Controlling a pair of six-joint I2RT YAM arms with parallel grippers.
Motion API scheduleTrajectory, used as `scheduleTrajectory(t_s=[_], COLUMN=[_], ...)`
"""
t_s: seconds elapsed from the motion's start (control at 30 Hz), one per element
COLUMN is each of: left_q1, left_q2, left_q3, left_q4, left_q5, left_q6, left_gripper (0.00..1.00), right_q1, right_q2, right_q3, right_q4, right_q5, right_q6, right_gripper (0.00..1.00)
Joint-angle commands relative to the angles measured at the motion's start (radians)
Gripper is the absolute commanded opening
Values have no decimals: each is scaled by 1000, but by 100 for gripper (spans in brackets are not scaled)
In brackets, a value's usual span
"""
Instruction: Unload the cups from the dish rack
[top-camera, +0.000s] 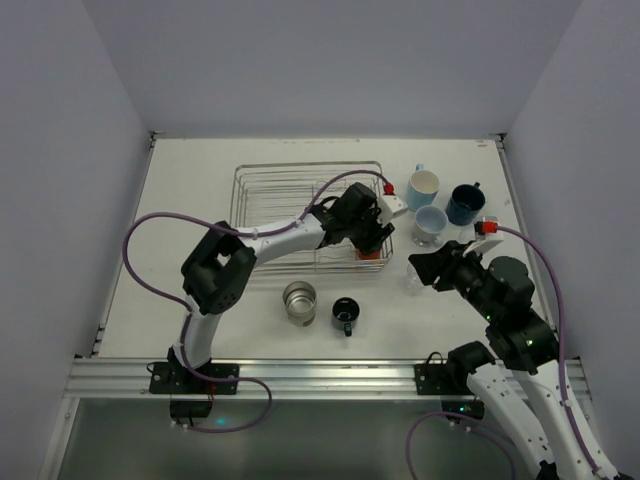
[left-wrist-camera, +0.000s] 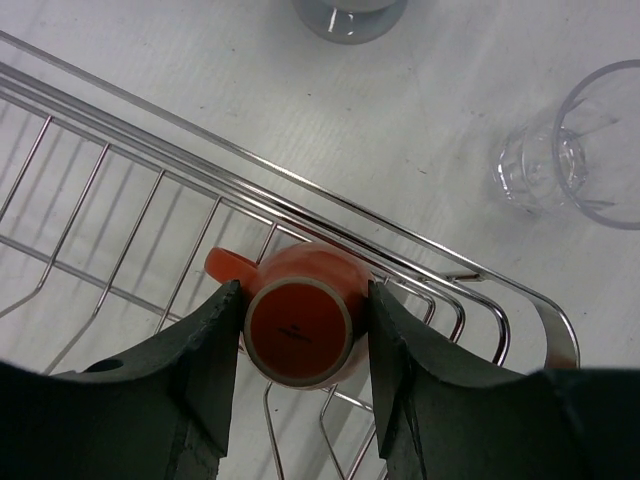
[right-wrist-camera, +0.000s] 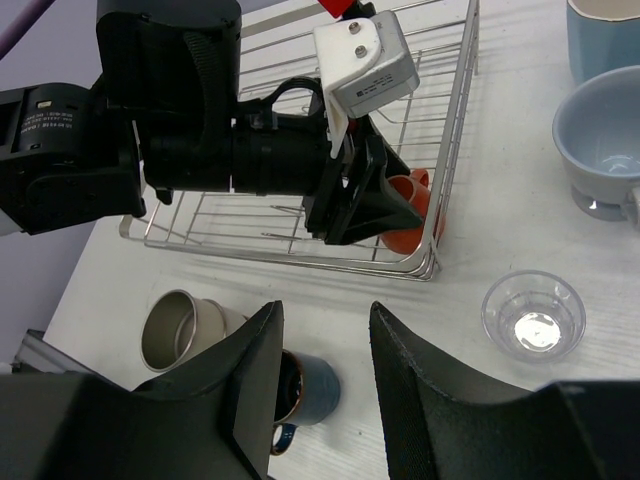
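A small orange cup (left-wrist-camera: 300, 325) stands upside down in the near right corner of the wire dish rack (top-camera: 270, 180). My left gripper (left-wrist-camera: 303, 310) is shut on the cup, one finger pressed to each side of it, its handle pointing left. The same grip shows from the top (top-camera: 371, 254) and in the right wrist view (right-wrist-camera: 408, 200). My right gripper (right-wrist-camera: 325, 330) hangs open and empty above the table, right of the rack. A clear glass (right-wrist-camera: 533, 315) stands just right of it.
A metallic cup (top-camera: 299, 302) and a small dark blue cup (top-camera: 345, 313) lie on the table in front of the rack. A light blue mug (top-camera: 423, 186), a navy mug (top-camera: 465, 203) and a pale blue cup (top-camera: 431, 224) stand right of the rack.
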Motion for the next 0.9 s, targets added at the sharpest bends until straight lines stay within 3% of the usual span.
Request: scheduleTrajectory(t_s=[0.0,0.2,0.67,0.87], left_q1=[9,14,14,29], left_q2=[-39,-54,-226,-228], left_q3=[11,-11,-153,-131], left_q4=[16,48,231,268], left_q5=[-148,-285,-314,-310], left_q6=[13,8,-42,-70], left_gripper=[4,0,0,0], right_q1=[-1,-2,-1,-1], right_q2=[6,-6,-8,14], right_q3=[-5,-8,-23,-64], right_q4=[14,7,20,95], right_q5=[-15,-15,-29,-112], right_q6=[-1,1,9,64], right_gripper=[43,43,43,43])
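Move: The orange cup is already between my left fingers, low in the near right corner of the dish rack. From that hand the grey footed cup stands about 15 cm right and 5 ahead, the clear glass some 11 cm right and 7 back, and the navy mug roughly 15 cm back and 5 left, all slightly lower. From my right hand the orange cup lies about 12 cm ahead, 8 left and 18 below. Keeping my grip on the orange cup, I first slide my left hand forward and left, away from the rack's near right corner, about 4 cm with hardly any rise, so that the rack is pushed along. Then I lift roughly 6 cm, mostly straight up, easing forward at the end, while the wrist swings some 20 degrees counter-clockwise and the fingers point less steeply down. ##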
